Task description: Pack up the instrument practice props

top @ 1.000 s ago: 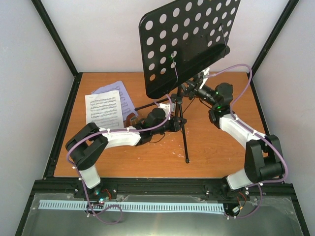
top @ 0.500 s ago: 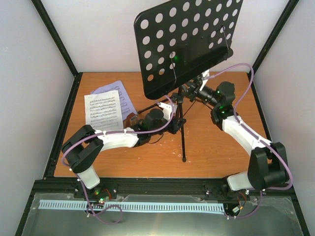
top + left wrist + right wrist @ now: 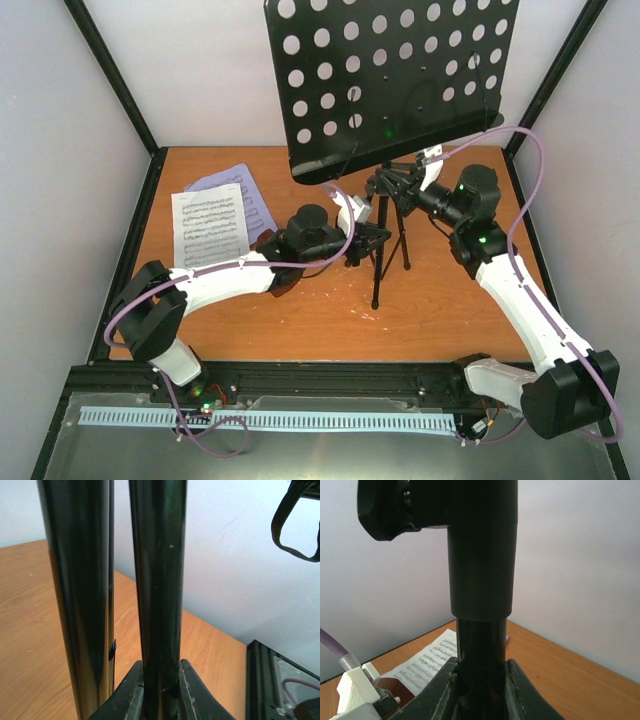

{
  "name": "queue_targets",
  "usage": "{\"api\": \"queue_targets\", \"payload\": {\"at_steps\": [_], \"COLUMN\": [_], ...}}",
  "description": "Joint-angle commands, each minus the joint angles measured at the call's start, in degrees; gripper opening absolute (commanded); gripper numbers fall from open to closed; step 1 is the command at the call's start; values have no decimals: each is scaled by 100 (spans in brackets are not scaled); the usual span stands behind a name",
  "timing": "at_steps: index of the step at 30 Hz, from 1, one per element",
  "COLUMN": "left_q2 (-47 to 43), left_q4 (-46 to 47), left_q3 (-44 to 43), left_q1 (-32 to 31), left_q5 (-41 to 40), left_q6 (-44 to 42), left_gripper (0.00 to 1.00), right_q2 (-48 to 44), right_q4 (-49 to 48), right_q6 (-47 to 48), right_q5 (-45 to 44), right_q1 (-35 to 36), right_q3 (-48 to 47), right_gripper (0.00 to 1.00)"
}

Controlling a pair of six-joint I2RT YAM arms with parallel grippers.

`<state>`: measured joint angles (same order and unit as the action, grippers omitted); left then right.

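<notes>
The black music stand (image 3: 385, 80) is held up above the table, its perforated desk near the top of the top view and its tripod legs (image 3: 378, 275) folded close to the pole. My left gripper (image 3: 368, 240) is shut on the stand's lower pole (image 3: 159, 580). My right gripper (image 3: 392, 185) is shut on the pole just under the collar (image 3: 481, 580). White sheet-music pages (image 3: 210, 225) lie flat at the back left and also show in the right wrist view (image 3: 427, 662). The red-brown metronome (image 3: 268, 244) peeks out behind my left arm, mostly hidden.
A bluish page (image 3: 250, 195) lies under the white one. Black frame posts (image 3: 110, 75) and white walls close in the table on three sides. A metal rail (image 3: 260, 380) runs along the near edge.
My left arm has raised the stand by its lower pole. Its desk has tipped more upright and its feet have drawn in nearer the pole.
</notes>
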<state>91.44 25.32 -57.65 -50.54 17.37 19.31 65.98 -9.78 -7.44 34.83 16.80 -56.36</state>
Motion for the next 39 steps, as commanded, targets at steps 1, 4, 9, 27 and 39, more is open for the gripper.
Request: {"api": "queue_targets", "payload": {"at_steps": [1,4,9,27,39], "left_q2": [-319,-261,-289,114,958], "left_q4": [-23,-310,210,333,-915], "left_q3": [-958,-1375,-1169,-324,-560], "left_q1": [45,45,45,460,710], "left_q5": [725,1410,2254,2243,1989], "left_q6": [-133,689,2444,4001,3001], "left_gripper": [0,0,0,0,0], "right_q2": [-533,-563,-423,797,1915], "right_q4": [726,1566,2908,3145,2233], "right_q6": [31,-127,-911,-1545,-1679], "right_q5": [-349,-690,-1017,-1570,-1783], "right_q1": [-6,-9,-4,-5,4], "right_q3": [-943,-1347,-1720,-804,-363], "right_gripper": [3,3,3,3,3]}}
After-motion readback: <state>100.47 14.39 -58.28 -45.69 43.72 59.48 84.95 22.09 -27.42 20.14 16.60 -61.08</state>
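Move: Both hands already hold the raised music stand. The left has a leg between its fingers, with the stand's main pole about 4 cm ahead of it, the brown metronome some 22 cm to its left and 20 cm below, and the sheet music 38 cm left, 12 cm ahead on the table. The right grips the pole, its collar about 6 cm straight above; from that hand the metronome is roughly 24 cm left, 5 cm back and 33 cm down. Up about 5 cm together, then down: the right hand sinks over 20 cm below where it began, easing some 4 cm forward and slightly right, while the left draws back about 7 cm, partly returns, and ends about 10 cm lower. Both keep their grip on pole and leg while their wrists tip nearly 60 degrees, leaning the stand's top away and swinging its feet towards the robot. ##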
